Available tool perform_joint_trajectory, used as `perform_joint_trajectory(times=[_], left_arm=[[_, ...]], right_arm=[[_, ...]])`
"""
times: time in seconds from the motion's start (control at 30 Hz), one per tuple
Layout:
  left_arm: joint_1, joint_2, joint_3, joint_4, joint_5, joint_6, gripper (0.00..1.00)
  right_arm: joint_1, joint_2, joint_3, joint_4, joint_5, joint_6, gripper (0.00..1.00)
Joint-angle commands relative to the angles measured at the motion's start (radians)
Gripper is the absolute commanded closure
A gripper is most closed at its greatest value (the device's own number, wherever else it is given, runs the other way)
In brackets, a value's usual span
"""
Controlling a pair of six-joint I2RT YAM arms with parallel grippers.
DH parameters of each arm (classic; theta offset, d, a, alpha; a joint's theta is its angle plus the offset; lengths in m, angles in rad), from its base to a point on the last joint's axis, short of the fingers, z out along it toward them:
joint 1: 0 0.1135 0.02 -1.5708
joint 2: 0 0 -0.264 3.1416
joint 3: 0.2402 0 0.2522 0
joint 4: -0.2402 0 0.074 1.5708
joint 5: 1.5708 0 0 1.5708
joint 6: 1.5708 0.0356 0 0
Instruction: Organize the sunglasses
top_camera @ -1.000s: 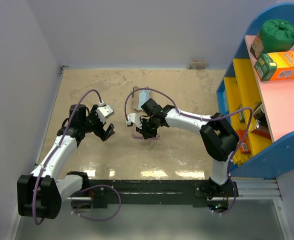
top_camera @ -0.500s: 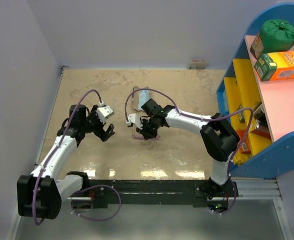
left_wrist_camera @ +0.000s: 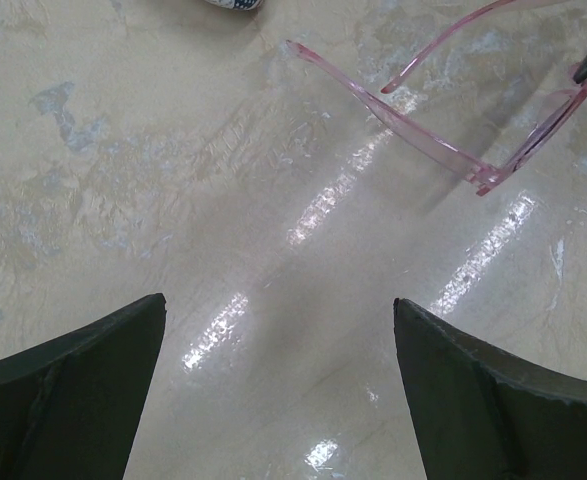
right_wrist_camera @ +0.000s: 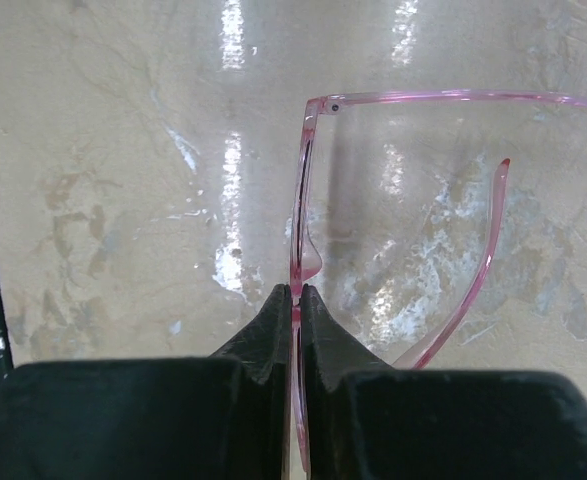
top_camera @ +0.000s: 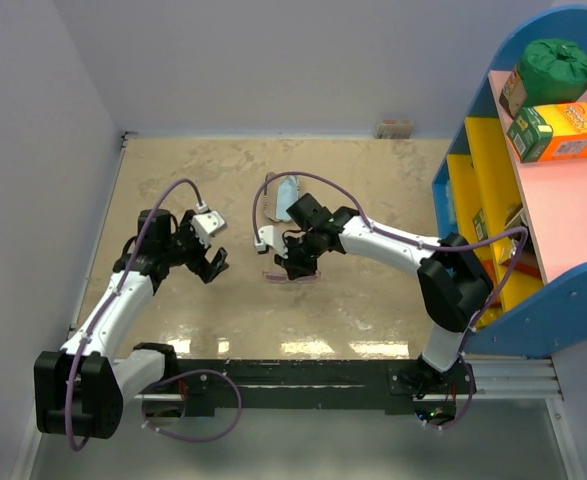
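The sunglasses, thin and translucent pink with clear lenses, are held by the front of the frame near the bridge. My right gripper is shut on that frame, and both arms of the glasses stand unfolded. From above, the right gripper is at mid-table with the sunglasses just below its fingers, low over the tabletop. My left gripper hangs a short way to their left, open and holding nothing. In the left wrist view the sunglasses lie ahead to the right, beyond the left gripper.
An oblong printed case and a pale blue cloth lie just behind the right gripper. A blue and yellow shelf unit fills the right side, with a green bag and an orange box on top.
The right arm's elbow has swung a little to the right while its gripper keeps the sunglasses at about the same spot. The left arm has not moved.
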Motion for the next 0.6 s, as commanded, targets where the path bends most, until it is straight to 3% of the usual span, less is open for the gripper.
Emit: perform_joint_trajectory(times=[0.0,0.17,0.57], left_arm=[[0.011,-0.018,0.008,0.025,0.025,0.012,0.00],[0.011,-0.012,0.013,0.022,0.023,0.007,0.00],[0.014,-0.029,0.010,0.022,0.022,0.004,0.00]], right_arm=[[0.004,-0.051,0.042,-0.064,-0.065,-0.018,1.00],[0.004,-0.057,0.078,-0.102,-0.027,0.007,1.00],[-0.002,-0.264,-0.008,-0.056,-0.041,-0.062,1.00]])
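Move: The right hand grips the unfolded sunglasses at the bridge. The open sunglasses case lies about 20 cm ahead of this hand, 3 cm to its left and roughly 5 cm lower. The blue cloth is in the case's right half, about 20 cm ahead and 1 cm left of the hand. From the idle left hand, the case lies some 16 cm ahead, 15 cm to the right and 9 cm below. Upward, about 7.5 cm: the right hand lifts the sunglasses clear of the table, slowly at first with a slight draw back of 1 cm, then quickly and almost straight up. The shut fingers keep their pinch on the frame's middle, and the tips swing a little forward and left, under 10 degrees, near the end. ##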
